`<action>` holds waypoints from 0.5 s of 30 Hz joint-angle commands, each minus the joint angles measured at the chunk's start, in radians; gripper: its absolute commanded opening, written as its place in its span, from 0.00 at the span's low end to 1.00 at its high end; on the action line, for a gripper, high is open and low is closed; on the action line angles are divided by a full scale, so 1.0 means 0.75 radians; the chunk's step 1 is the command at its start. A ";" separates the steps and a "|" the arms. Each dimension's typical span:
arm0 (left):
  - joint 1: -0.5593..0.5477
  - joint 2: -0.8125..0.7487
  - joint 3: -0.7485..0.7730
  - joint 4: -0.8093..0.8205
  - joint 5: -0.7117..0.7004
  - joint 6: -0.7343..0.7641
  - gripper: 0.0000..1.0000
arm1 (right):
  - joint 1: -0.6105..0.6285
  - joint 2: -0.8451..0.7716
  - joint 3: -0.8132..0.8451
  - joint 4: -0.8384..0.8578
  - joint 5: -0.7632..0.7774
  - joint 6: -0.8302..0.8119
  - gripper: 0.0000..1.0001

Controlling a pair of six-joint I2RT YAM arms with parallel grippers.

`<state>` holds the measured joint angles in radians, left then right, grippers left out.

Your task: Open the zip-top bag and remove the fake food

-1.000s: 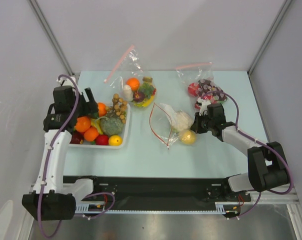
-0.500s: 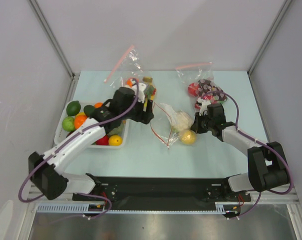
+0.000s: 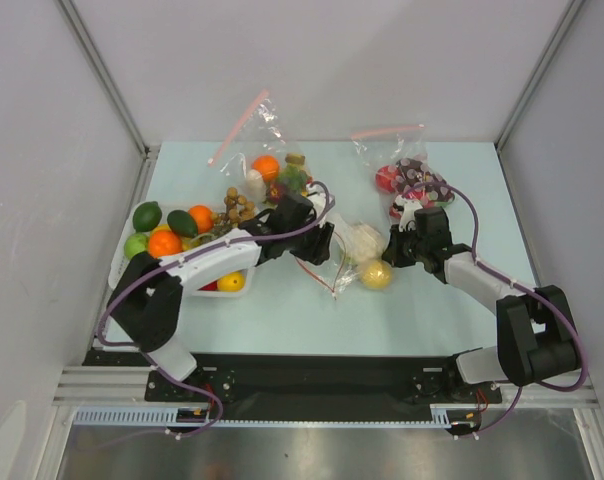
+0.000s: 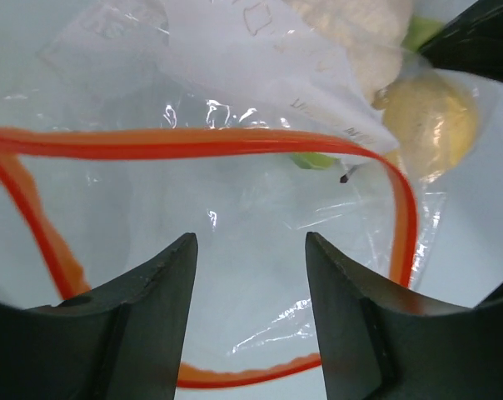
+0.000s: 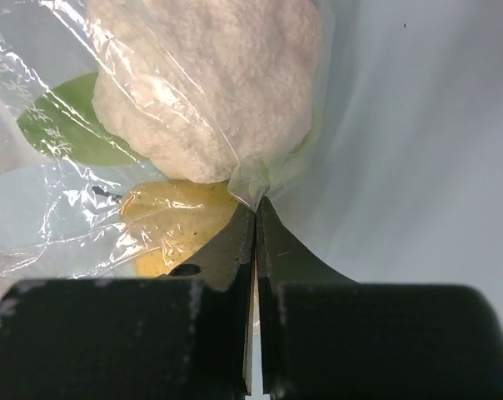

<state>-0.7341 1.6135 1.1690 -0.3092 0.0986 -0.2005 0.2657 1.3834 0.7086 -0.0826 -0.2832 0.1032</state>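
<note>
The zip-top bag (image 3: 334, 252) lies mid-table with its red-orange rim (image 4: 193, 143) spread open. Inside sit a pale white leafy head (image 3: 363, 240) and a yellow round fruit (image 3: 376, 274). My left gripper (image 3: 322, 243) is open and empty at the bag's mouth, and in the left wrist view (image 4: 250, 242) its jaws stand over the open rim. My right gripper (image 3: 394, 248) is shut on the bag's closed end. In the right wrist view (image 5: 256, 204) it pinches plastic just below the white head (image 5: 210, 83), beside the yellow fruit (image 5: 181, 225).
A white tray (image 3: 116, 268) at the left holds oranges, limes and other toy fruit, with a brown bumpy cluster (image 3: 238, 206) at its back right. Two pink-zip bags of toys lie at the back, one (image 3: 274, 170) centre-left and one (image 3: 407, 182) right.
My left arm swung from over the tray at the left across to the bag's open mouth. My right gripper stayed clamped on the bag.
</note>
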 commanded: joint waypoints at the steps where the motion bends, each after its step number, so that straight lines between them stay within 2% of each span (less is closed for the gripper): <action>1: -0.003 0.066 -0.063 0.126 -0.013 0.044 0.59 | -0.005 -0.041 0.004 -0.019 0.026 -0.011 0.00; 9: -0.080 0.223 -0.094 0.324 0.075 0.106 0.57 | 0.006 -0.026 0.006 -0.076 0.056 0.022 0.00; 15: -0.124 0.232 -0.143 0.510 0.167 0.073 0.58 | 0.061 -0.028 0.012 -0.137 0.112 0.046 0.00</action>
<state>-0.8131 1.7973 1.0786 -0.0624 0.1631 -0.1535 0.2867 1.3808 0.7086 -0.1284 -0.2371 0.1234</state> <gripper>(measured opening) 0.580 0.009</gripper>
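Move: The yellow fruit still in the bag lies about 13 cm to the right of the left hand, 2 cm nearer and some 7 cm lower. The cauliflower sits about 11 cm right, 5 cm farther out and 6 cm down; the open red-edged bag mouth is roughly 7 cm straight below. From the right hand, shut on the bag, the yellow fruit is 4 cm left, 3 cm back and a little lower. Bring the left gripper down about 7 cm into the open bag mouth, fingers kept a bit over half open, then swing it some 4 cm right and 2 cm back towards the yellow fruit, turning about 10 degrees clockwise. Keep the right gripper shut on the bag beside the fruit, letting it ease barely a centimetre down and back. ##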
